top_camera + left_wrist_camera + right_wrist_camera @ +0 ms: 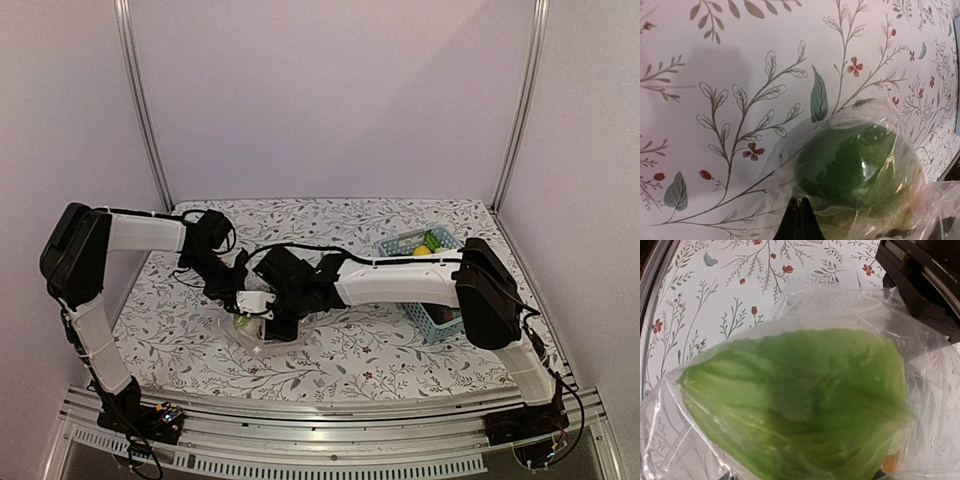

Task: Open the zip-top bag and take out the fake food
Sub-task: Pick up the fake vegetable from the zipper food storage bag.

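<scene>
The zip-top bag (258, 338) lies crumpled on the flowered table (330, 350), left of centre and near the front. My left gripper (800, 220) is shut, its two dark fingertips together with a fold of the bag's plastic (785, 165) between them. A dark green leafy piece of fake food (860, 167) shows through the film just beyond. My right gripper (802, 476) is pushed up against the bag. A large light-green leafy piece (800, 400) fills its view, with only dark finger corners showing at the bottom edge. An orange piece (890, 462) peeks out beside it.
A light-blue slotted basket (402, 243) stands at the back right, partly under my right arm, holding a yellow piece (422, 250) and a green piece (434, 238). My left wrist (920, 285) sits close at the right wrist view's top right. Metal frame rails border the table.
</scene>
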Motion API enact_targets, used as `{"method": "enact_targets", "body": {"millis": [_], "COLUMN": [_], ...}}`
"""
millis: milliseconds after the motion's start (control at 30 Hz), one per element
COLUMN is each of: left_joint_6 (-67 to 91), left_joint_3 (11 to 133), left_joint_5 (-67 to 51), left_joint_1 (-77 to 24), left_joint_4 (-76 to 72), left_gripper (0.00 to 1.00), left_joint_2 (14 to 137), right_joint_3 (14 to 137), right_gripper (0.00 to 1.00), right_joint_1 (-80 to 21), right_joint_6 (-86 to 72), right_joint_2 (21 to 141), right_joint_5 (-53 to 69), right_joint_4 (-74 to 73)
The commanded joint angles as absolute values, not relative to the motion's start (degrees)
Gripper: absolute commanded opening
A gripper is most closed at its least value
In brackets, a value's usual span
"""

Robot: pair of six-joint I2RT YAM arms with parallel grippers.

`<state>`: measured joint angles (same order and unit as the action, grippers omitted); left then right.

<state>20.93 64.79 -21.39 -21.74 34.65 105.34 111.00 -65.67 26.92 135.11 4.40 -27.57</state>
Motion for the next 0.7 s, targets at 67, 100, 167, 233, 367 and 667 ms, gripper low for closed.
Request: {"method": "enact_targets", "body": {"millis": [67,100,167,233,367,667], "left_joint_6": [19.1,19.13,18.96,18.9,19.36,17.96], "left_joint_3": [64.32,64.33,64.41,64.57,64.8,66.0], "left_joint_5": [-19.1,-19.08,-18.86,-18.95,-17.73,-16.0], "left_joint_1": [-21.83,-21.64,-21.16,-20.59,-20.03,-18.06], "left_joint_4": [35.7,35.75,35.78,35.77,34.91,36.5], "left_gripper": [0.0,0.0,0.0,0.0,0.0,0.0], "left_joint_2": [104.3,104.25,104.25,104.06,101.15,99.84], "right_joint_3": [105.53,105.05,103.44,101.23,98.19,100.14], "right_gripper": [0.32,0.31,0.3,0.29,0.3,0.29], "right_joint_1": [-64.38,-64.4,-64.28,-64.09,-62.97,-59.0], "right_joint_6": [34.06,34.55,35.71,37.33,40.04,41.75], "right_joint_2": [121.92,119.99,117.89,115.79,114.44,108.7], "right_joint_5": [10.28,10.62,10.7,10.61,9.67,15.66], "right_joint_4": [-39.05,-40.92,-43.1,-44.26,-44.59,-52.91]}}
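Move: The right fingers already hold the leafy green vegetable in the bag. From that hand the blue basket is about 38 cm to the right, 10 cm ahead and a little lower; the round green fruit, also in the bag, is roughly 9 cm ahead, 4 cm left and 4 cm below. The shut left fingers are at the bag's film, with the leafy vegetable some 7 cm to their right and 5 cm back, and the round fruit about 5 cm right and 2 cm ahead, near fingertip height. Keeping its grip on the leafy vegetable, the right hand hauls it up about 8 cm while drawing right and slightly back, then carries on right towards the basket, sinking a little, for about 10 cm sideways in all and a small counter-clockwise turn. The left hand keeps the film pinched in its shut fingers against this pull, nearly still at first, then rises about 4 cm with a slight forward tilt of its fingertips. ##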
